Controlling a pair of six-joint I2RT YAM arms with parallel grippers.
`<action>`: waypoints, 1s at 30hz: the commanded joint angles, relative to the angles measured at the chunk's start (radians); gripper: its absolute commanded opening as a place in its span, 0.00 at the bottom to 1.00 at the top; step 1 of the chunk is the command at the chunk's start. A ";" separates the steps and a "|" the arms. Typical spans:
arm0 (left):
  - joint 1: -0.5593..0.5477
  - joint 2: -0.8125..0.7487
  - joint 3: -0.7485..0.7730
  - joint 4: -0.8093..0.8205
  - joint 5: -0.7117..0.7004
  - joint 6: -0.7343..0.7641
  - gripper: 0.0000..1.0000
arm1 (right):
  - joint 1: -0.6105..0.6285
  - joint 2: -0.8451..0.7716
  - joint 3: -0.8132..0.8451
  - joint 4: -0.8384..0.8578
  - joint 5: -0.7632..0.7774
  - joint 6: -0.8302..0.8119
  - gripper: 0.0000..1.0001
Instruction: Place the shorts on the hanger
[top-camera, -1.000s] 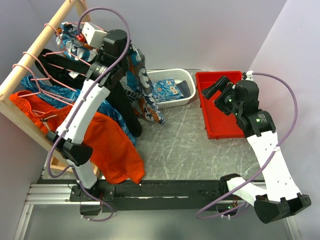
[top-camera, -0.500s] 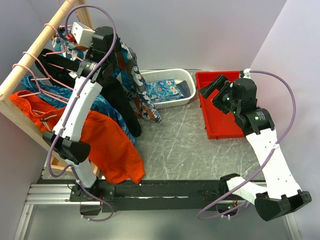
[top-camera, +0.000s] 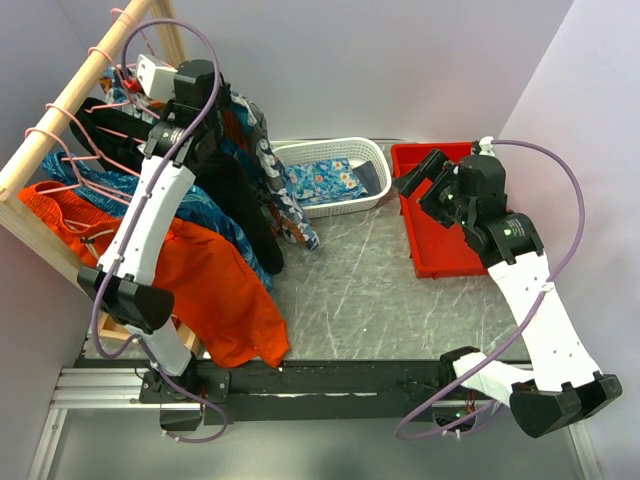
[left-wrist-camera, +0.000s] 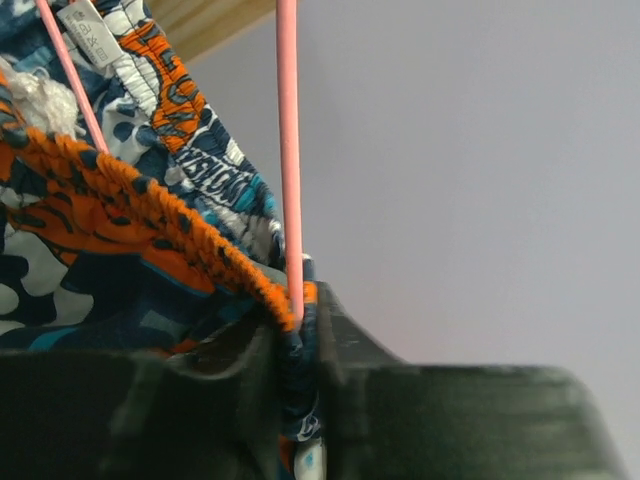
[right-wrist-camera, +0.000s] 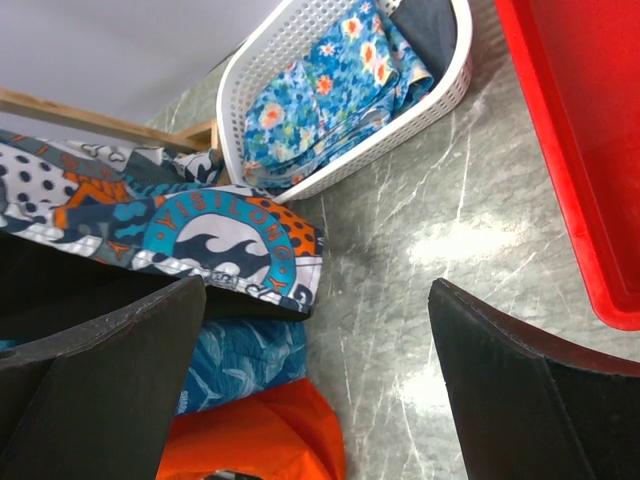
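The patterned shorts (top-camera: 270, 165) hang from the far end of the rack down toward the table. My left gripper (top-camera: 128, 85) is up at the rack pole, shut on the orange-and-navy waistband (left-wrist-camera: 180, 235). A pink hanger (left-wrist-camera: 288, 150) wire runs straight down into the same pinch, between my left gripper's (left-wrist-camera: 300, 345) jaws. My right gripper (top-camera: 415, 180) hovers open over the left edge of the red bin, holding nothing. Seen from the right wrist, the shorts' hem (right-wrist-camera: 215, 245) lies just beyond my right gripper's (right-wrist-camera: 318, 300) left finger.
The wooden rack (top-camera: 60, 105) on the left carries more pink hangers (top-camera: 55, 140) with black (top-camera: 245, 215), blue leafy (right-wrist-camera: 245, 355) and orange (top-camera: 215, 290) garments. A white basket (top-camera: 345, 150) holds a blue floral cloth (top-camera: 325, 182). The red bin (top-camera: 430, 230) stands at right.
My left gripper has carried the shorts' waistband left, closer to the rack pole. The right arm has drifted slightly left, still open.
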 joint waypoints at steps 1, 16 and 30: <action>-0.001 -0.088 -0.065 0.082 0.039 -0.006 0.29 | 0.019 0.001 0.044 0.020 0.011 -0.014 1.00; -0.038 -0.232 -0.230 0.096 0.004 0.078 0.83 | 0.155 0.046 0.066 0.107 -0.004 -0.081 1.00; -0.059 -0.266 -0.217 -0.020 0.002 0.279 0.96 | 0.379 0.228 0.171 0.263 -0.006 -0.218 1.00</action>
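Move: Pinched in the left fingers is the waistband corner of the shorts on the hanger's arm. The rail lies about 15 cm left, 2 cm farther out and 10 cm above it; the black garment is some 10 cm nearer the base, 3 cm left and 18 cm lower. From the right hand, the shorts' hem hangs roughly 25 cm left, 4 cm ahead and 22 cm below, with the white basket 18 cm left, 20 cm ahead and 30 cm down. Opening wide, the left fingers let go of the waistband corner while the hand backs off about 6 cm towards its base, dipping slightly at first and rolling left side up at the end. The right hand, empty and still wide open, creeps and then swings about 12 cm left towards the hanging shorts, turning some 20 degrees counter-clockwise. ##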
